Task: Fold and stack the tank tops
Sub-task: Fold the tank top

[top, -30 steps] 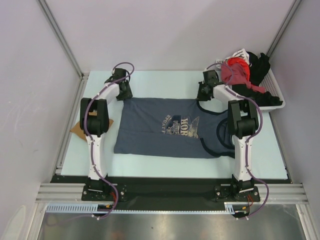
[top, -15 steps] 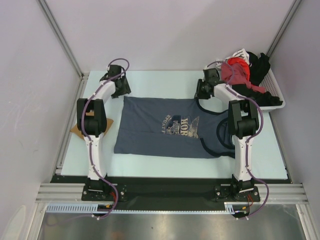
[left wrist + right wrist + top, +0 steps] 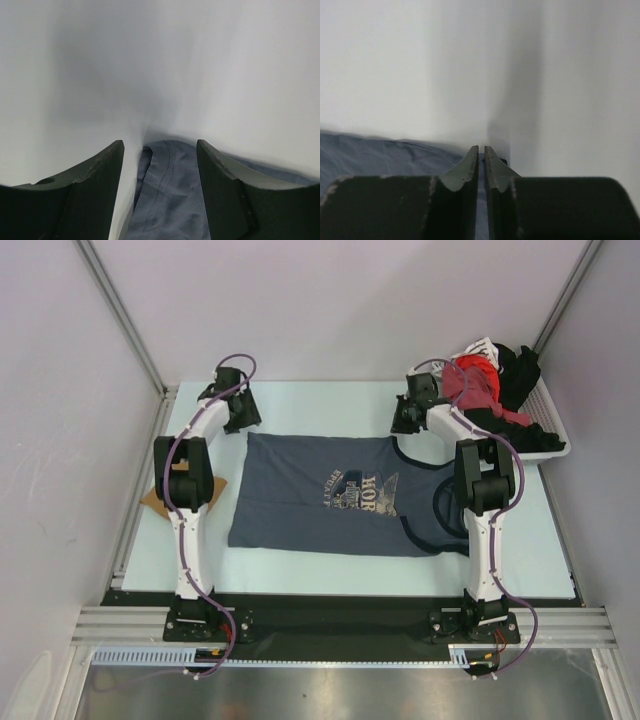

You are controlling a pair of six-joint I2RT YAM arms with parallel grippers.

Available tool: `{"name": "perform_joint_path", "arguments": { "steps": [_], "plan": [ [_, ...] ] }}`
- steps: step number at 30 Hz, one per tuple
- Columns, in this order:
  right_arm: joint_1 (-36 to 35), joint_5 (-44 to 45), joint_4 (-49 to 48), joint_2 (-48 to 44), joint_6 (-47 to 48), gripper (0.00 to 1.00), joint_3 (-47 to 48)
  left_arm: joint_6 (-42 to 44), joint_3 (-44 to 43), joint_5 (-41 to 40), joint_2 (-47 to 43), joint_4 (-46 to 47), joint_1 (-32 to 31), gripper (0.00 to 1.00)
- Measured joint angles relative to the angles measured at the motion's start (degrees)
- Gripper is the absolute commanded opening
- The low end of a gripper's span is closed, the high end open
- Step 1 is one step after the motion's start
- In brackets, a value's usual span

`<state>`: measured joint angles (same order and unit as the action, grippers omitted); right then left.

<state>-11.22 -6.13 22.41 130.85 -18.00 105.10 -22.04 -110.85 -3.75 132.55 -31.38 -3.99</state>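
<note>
The slate-blue tank top [image 3: 320, 498] lies spread flat on the table, printed side up, with its straps to the right. My left gripper [image 3: 238, 412] hovers at its far left hem corner and is open. In the left wrist view the stitched hem [image 3: 170, 195] lies between the spread fingers [image 3: 95, 185] of that left gripper [image 3: 160, 150]. My right gripper [image 3: 405, 420] is at the far underarm corner. Its jaws [image 3: 481, 155] are shut with a thin strip of blue cloth pinched between them. A tan-brown piece [image 3: 155, 497] shows only as a corner behind the left arm.
A white basket [image 3: 548, 445] at the back right holds a heap of red and black clothes [image 3: 485, 380]. Walls close in on the table's left, back and right sides. Both arms reach across the table's near half.
The left gripper has drawn back off the hem corner and stands wider open. The right gripper opened briefly and has shut on the far underarm corner.
</note>
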Motion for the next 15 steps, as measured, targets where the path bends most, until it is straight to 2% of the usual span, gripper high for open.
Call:
{"name": "perform_joint_path", "arguments": {
  "steps": [1, 3, 15],
  "plan": [
    [0.0, 0.0, 0.0, 0.0, -0.1, 0.38, 0.0, 0.0, 0.1, 0.2, 0.0, 0.0, 0.0, 0.66],
    [0.0, -0.1, 0.0, 0.0, -0.3, 0.47, 0.0, 0.0, 0.3, 1.0, 0.0, 0.1, 0.0, 0.66],
    [0.1, -0.2, 0.2, 0.0, 0.1, 0.46, -0.5, -0.4, 0.5, 2.5, 0.5, 0.4, -0.1, 0.61]
  ]
}}
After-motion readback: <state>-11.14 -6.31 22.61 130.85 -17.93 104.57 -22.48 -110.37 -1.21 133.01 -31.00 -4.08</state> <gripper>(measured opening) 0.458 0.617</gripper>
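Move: The far left corner of the blue tank top lies just under the left hand's open fingertips, roughly 3 cm down and 1 cm back. The far right bend of that edge, where the dark trim starts, sits about 3 cm below the right hand and 1 cm back. The folded brown top is some 18 cm back and 11 cm left of the left hand. From the right hand, the lettering is about 18 cm back and 10 cm left, the laundry basket roughly 27 cm right and 3 cm ahead. Edging about 1 cm to the right and sinking about half a centimetre, the left hand lines its still-open fingers up over the tank top's far edge, just inside the corner. The right hand stays almost in place while its shut fingers spread to nearly half open astride the trimmed bend, then starts easing down; neither hand pinches the cloth yet. ##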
